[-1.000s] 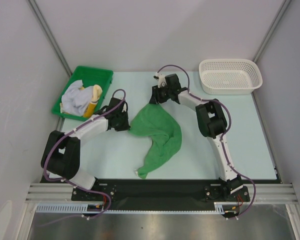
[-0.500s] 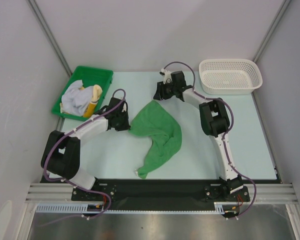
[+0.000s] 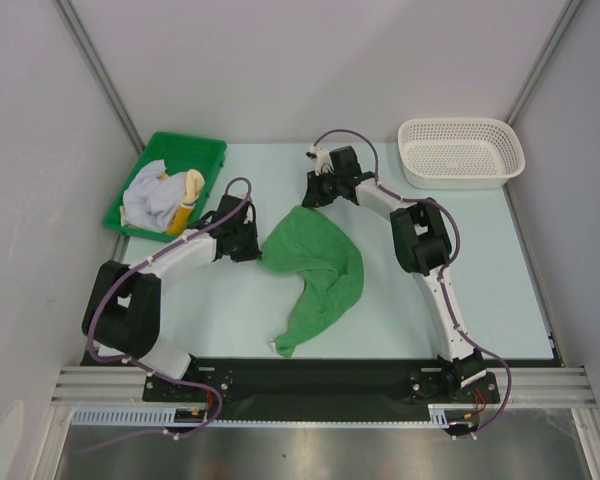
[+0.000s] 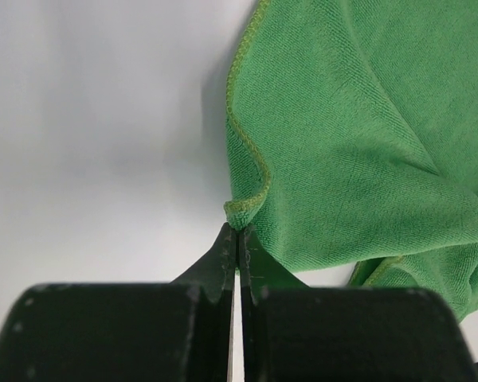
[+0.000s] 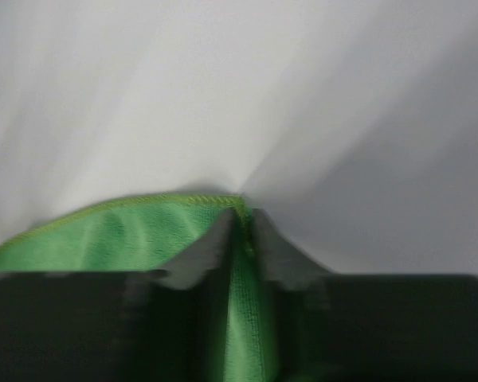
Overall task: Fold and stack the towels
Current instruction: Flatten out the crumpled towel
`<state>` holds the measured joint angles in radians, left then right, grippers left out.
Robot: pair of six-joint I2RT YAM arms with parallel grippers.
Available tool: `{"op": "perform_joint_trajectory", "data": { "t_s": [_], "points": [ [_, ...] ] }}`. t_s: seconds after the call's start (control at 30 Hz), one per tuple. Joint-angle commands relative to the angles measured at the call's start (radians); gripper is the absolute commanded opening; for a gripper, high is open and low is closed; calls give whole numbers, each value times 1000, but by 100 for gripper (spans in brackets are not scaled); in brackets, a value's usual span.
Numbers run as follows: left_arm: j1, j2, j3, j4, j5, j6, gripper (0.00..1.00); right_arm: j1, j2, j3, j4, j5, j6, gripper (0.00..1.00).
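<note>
A green towel (image 3: 315,260) lies rumpled in the middle of the table, with a long tail running toward the near edge. My left gripper (image 3: 252,247) is shut on its left corner; in the left wrist view the fingertips (image 4: 238,231) pinch the hemmed corner of the green towel (image 4: 358,143). At the towel's far corner, my right gripper (image 3: 310,200) has its jaws (image 5: 240,219) closed on the hem, with the green towel (image 5: 119,235) between the fingers. A white towel (image 3: 148,200) and a yellow towel (image 3: 189,190) lie bunched in the green tray.
The green plastic tray (image 3: 208,150) stands at the back left, close to my left arm. A white mesh basket (image 3: 460,150) stands at the back right. Grey walls close in the table on three sides.
My right gripper drew back from the towel's far corner half a second ago, then returned and closed on the hem. The left gripper and the towel have stayed put.
</note>
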<state>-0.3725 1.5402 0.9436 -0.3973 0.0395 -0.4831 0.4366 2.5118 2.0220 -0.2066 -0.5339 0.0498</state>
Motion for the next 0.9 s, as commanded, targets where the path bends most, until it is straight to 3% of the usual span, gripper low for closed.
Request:
{"op": "perform_joint_trajectory", "data": {
  "t_s": [0.0, 0.07, 0.23, 0.37, 0.4, 0.63, 0.87],
  "points": [
    [6, 5, 32, 20, 31, -23, 0, -7, -10, 35, -42, 41, -30, 10],
    [6, 1, 70, 8, 48, -9, 0, -7, -62, 37, -60, 63, -39, 0],
    [6, -15, 337, -101, 82, 130, 0, -18, -279, -8, -96, 248, -24, 0],
    [6, -106, 494, -147, 101, 230, 0, -29, -572, -170, -74, 389, -19, 0],
    [6, -158, 523, -144, 165, 268, 0, -29, -631, -231, -83, 429, -30, 0],
    [-43, -421, 500, -103, 384, 299, 0, 36, -1282, -575, -161, 520, -7, 0],
    [-218, -635, 435, -49, 471, 213, 0, 137, -1746, -736, -168, 462, 94, 0]
  ]
}}
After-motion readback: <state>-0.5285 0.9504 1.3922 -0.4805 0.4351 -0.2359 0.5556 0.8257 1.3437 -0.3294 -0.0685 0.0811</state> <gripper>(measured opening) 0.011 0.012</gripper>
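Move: The left hand already grips one side corner of the green towel; the towel's middle lies about 12 cm to its right, 5 cm nearer the base and 4 cm below, while the green basket stands some 27 cm ahead and 21 cm left. The towel's far corner is right between the right hand's part-open fingers, barely 1 cm below. From the right hand, the towel's middle is roughly 25 cm back and 3 cm right, the white basket 20 cm ahead and 37 cm right. The right fingers finish closing and pinch the far corner of the towel near the table, then that hand sweeps it up about 45 cm, back some 30 cm towards the base and clearly to the right. Starting its climb almost together with it, the left hand keeps its grip and lifts its own corner nearly 40 cm, going slightly forward at first and then back to finish about 10 cm nearer the base, as both wrists tip their fingers up by around 50 degrees out of their downward slant. ##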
